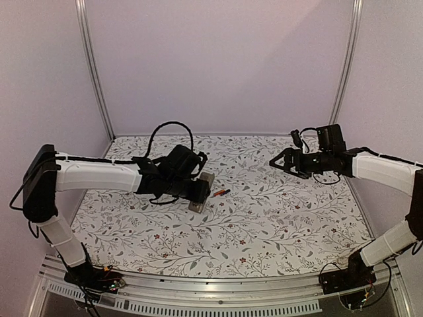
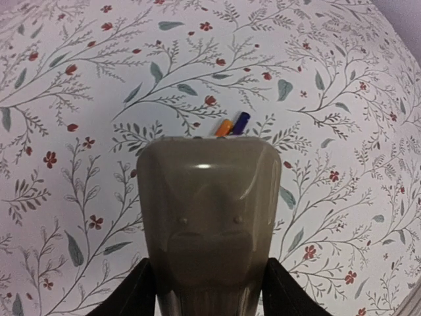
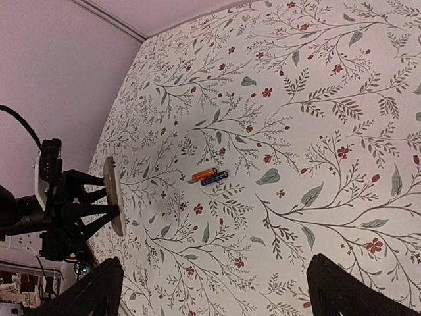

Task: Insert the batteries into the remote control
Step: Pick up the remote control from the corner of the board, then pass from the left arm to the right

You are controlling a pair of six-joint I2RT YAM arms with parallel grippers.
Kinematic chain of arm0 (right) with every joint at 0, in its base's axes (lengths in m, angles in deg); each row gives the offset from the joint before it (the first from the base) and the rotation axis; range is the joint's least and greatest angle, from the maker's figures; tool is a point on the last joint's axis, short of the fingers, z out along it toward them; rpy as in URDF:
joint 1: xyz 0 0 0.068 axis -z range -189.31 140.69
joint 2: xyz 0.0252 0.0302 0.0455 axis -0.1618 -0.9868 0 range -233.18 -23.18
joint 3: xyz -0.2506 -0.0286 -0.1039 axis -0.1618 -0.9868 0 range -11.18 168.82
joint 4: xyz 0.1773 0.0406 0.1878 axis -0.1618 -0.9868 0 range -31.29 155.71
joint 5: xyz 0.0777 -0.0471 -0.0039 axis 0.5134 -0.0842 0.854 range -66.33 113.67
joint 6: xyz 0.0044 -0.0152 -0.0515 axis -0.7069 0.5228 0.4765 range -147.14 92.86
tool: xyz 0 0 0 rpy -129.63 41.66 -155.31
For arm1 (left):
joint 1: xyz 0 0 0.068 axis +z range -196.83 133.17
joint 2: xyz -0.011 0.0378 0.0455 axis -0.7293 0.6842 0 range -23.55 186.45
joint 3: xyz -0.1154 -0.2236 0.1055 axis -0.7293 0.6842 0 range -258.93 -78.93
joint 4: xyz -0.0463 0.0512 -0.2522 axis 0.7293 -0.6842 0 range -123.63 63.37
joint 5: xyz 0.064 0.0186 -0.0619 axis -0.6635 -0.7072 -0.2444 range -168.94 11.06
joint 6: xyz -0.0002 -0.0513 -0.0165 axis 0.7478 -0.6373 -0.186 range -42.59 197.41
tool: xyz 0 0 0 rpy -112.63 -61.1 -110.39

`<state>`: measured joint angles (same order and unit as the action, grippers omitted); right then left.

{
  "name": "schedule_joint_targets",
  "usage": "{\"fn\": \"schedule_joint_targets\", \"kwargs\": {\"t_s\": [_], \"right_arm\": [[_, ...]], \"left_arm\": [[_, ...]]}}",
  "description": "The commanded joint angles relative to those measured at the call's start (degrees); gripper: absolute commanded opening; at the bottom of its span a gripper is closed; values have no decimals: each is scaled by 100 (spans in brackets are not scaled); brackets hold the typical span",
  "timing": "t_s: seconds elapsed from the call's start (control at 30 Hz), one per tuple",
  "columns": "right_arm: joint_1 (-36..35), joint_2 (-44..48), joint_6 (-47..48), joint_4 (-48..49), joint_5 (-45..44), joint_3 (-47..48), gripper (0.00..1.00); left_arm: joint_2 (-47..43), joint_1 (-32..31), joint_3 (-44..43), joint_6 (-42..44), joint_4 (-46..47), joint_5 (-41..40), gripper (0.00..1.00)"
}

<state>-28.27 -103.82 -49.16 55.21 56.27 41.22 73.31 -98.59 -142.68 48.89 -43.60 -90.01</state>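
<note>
My left gripper [image 1: 193, 187] is shut on the remote control [image 1: 202, 191], black fingers [image 2: 129, 296] pressing on both of its long sides. The grey-beige back of the remote control [image 2: 209, 210] fills the middle of the left wrist view. Seen from the right wrist, the remote control [image 3: 114, 196] shows edge-on. Two batteries lie side by side on the cloth just beyond its far end, one orange [image 2: 224, 127] [image 3: 204, 174] and one dark blue [image 2: 241, 122] [image 3: 215, 178]; from above they look like one small streak [image 1: 221, 193]. My right gripper [image 1: 277, 162] [image 3: 217, 296] hangs open at the right, well away from them.
A floral tablecloth [image 1: 277, 224] covers the table. Lilac walls with metal corner posts [image 1: 96, 72] close in the back and sides. A black cable [image 1: 173, 127] loops above my left wrist.
</note>
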Motion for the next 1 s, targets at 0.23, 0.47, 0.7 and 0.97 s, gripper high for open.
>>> {"fn": "schedule_joint_targets", "kwargs": {"t_s": [0.23,0.47,0.7,0.97], "right_arm": [[-788,-155,-1032,893,519,-127,96],[-1269,-513,-1172,1072,711,102,89],[-1636,-802,-1236,1401,795,98,72],[-1734,-1133,-1693,2008,1059,94,51]], "left_arm": [[559,-885,-938,974,950,145,51],[794,-1155,-1175,1024,1006,9,49],[709,-1177,-1024,943,1300,81,47],[692,-1213,-973,953,1415,119,45]]}}
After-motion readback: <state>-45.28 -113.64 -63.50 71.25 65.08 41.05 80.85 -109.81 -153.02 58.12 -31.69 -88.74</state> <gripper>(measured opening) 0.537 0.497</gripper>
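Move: The left hand already holds the remote control near its middle, about 10 cm above the table. The open right gripper it is taken towards lies some 28 cm to its right, 5 cm ahead and 6 cm higher; the two batteries lie 7 cm right, 5 cm ahead and 10 cm below. From the right hand, the remote control is about 28 cm left, 5 cm back and 6 cm lower, and the batteries 21 cm left, 4 cm back and 17 cm below. Rightward, quickly at first and then easing, the left hand carries the remote control about 12 cm towards the right gripper, rising 5 cm, drawing slightly back and turning some 20 degrees clockwise with its grip kept. The right hand comes left 12 cm and back 6 cm to meet it, turns counter-clockwise, and half closes its wide-open fingers around the forward part of the remote control. ##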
